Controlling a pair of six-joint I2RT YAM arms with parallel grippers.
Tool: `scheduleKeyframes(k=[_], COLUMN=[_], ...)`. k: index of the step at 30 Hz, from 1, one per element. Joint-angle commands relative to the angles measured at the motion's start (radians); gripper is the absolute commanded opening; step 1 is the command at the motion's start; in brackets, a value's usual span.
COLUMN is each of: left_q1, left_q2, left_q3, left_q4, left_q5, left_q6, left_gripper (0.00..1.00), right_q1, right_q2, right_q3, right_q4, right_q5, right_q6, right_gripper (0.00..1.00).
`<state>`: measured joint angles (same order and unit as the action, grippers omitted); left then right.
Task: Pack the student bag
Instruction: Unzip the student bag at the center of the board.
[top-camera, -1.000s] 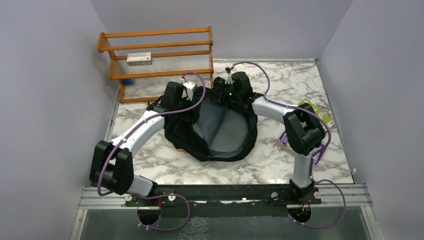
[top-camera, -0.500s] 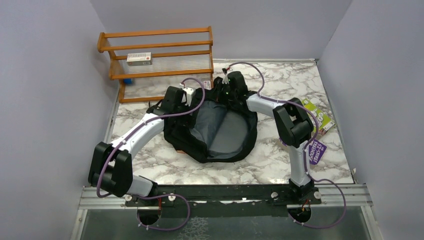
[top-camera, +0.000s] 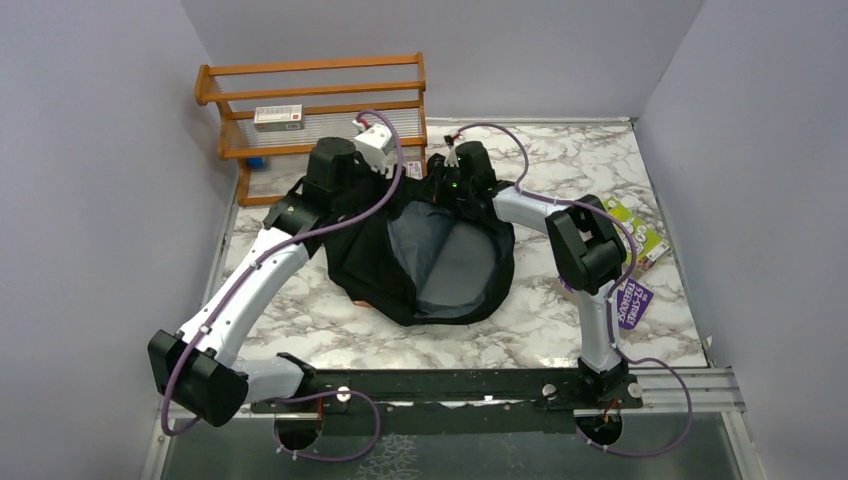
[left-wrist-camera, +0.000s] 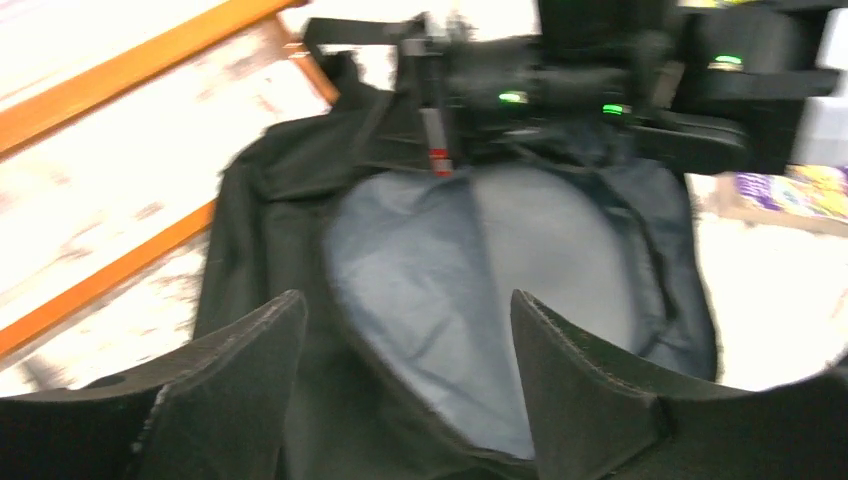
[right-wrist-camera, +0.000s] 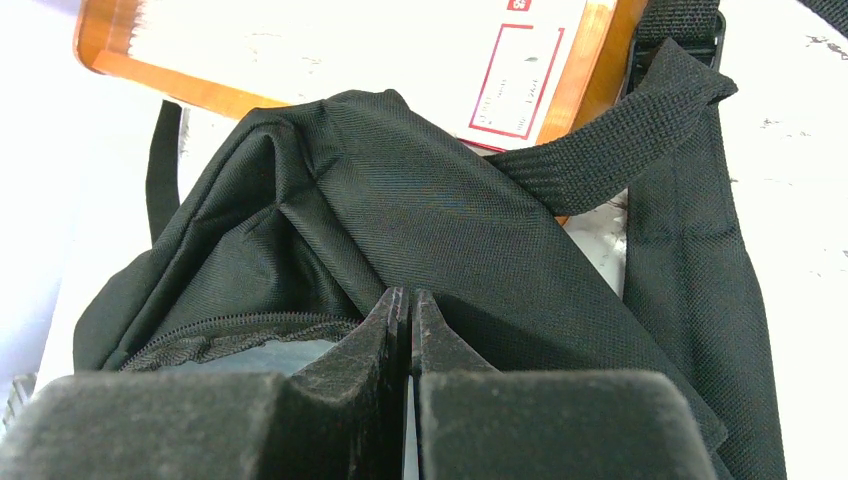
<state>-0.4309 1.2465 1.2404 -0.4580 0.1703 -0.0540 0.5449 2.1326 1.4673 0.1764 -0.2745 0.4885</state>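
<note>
The student bag (top-camera: 440, 255) lies in the middle of the marble table, a black backpack with its mouth open and its grey lining (left-wrist-camera: 470, 280) showing. At the bag's far rim my right gripper (top-camera: 452, 196) is shut, its tips (right-wrist-camera: 408, 292) pinching the black fabric just beside the zipper edge (right-wrist-camera: 230, 330). My left gripper (left-wrist-camera: 408, 297) hangs open over the left side of the mouth, with nothing between its fingers. From there I see the right gripper (left-wrist-camera: 440, 150) across the opening. A black strap (right-wrist-camera: 600, 150) runs off past the far rim.
A wooden rack (top-camera: 320, 100) stands at the back left, a small white box (top-camera: 278, 117) on its shelf and a white card (right-wrist-camera: 520, 80) on its base by the bag. Colourful packets (top-camera: 635, 228) and a purple one (top-camera: 628, 300) lie near the right arm.
The left arm has lifted off the bag's left rim and swung back towards the rack, gripper open. The right arm pulled the far rim slightly left, then held still.
</note>
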Motion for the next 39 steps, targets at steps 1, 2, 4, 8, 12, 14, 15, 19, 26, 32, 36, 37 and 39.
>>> scheduleKeyframes(k=[1,2,4,8,12,14,15,19,26,32,36,37,39], left_q1=[-0.185,-0.237,-0.302,-0.347,-0.349,-0.349,-0.348,-0.348,-0.348,-0.348,-0.348,-0.348,-0.348], left_q2=[-0.003,-0.004,-0.002,-0.012,-0.068,-0.108,-0.121,-0.137,-0.206,-0.140,-0.169,-0.189,-0.227], left_q3=[-0.073,-0.102,-0.171,-0.316,-0.417,-0.471,-0.497,-0.547,-0.679,-0.742,-0.716,-0.703,-0.667], left_q4=[0.055,0.079,0.120,0.180,0.152,0.143,0.138,0.088,0.143,0.239,0.255,0.256,0.249], left_q5=[0.087,0.079,0.063,0.002,-0.155,-0.255,-0.293,-0.372,-0.393,-0.407,-0.407,-0.405,-0.398], left_q6=[-0.078,-0.095,-0.142,-0.236,-0.327,-0.360,-0.376,-0.426,-0.523,-0.523,-0.508,-0.499,-0.471], left_gripper=[0.64,0.60,0.52,0.42,0.39,0.38,0.38,0.37,0.26,0.24,0.24,0.25,0.30], right_q1=[0.000,0.000,0.000,0.000,0.000,0.000,0.000,0.000,0.000,-0.001,-0.004,-0.004,-0.004], right_q2=[0.016,0.015,0.015,0.013,0.008,0.004,0.002,-0.007,-0.006,-0.046,-0.101,-0.121,-0.170], right_q3=[0.021,0.021,0.021,0.017,0.010,0.006,0.003,-0.006,-0.014,-0.077,-0.085,-0.085,-0.089], right_q4=[-0.018,-0.019,-0.022,-0.022,-0.024,-0.024,-0.023,-0.021,-0.022,0.047,0.056,0.055,0.047], right_q5=[-0.022,-0.023,-0.023,-0.025,-0.021,-0.016,-0.016,-0.016,-0.017,-0.048,-0.105,-0.118,-0.135], right_q6=[-0.009,-0.008,-0.008,-0.005,-0.008,-0.010,-0.010,-0.008,-0.012,-0.015,-0.032,-0.040,-0.060], right_gripper=[0.09,0.09,0.09,0.09,0.09,0.09,0.09,0.09,0.09,0.09,0.10,0.11,0.13])
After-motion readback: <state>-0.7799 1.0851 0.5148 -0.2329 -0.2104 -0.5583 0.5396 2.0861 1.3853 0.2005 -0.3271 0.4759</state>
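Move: The near-left corner of the student bag's opening, where I'm heading, lies about 14 cm back, 2 cm to the right of and some 24 cm below my left hand. The middle of the grey lining is about 4 cm back, 12 cm right and 25 cm down. A pink-orange item peeks out 13 cm back, 5 cm left and 26 cm down. From my right hand the corner is roughly 26 cm back, 9 cm left and 5 cm lower. My left hand swings back and right over the open bag, then curves down and back left to the near-left rim, ending about 21 cm lower and 12 cm nearer my base. It tips some 20 degrees downward and ends turned a little counter-clockwise, while my fingers narrow from wide to about a quarter open. My right hand, still shut at the far rim, eases back about 2 cm at the end. ##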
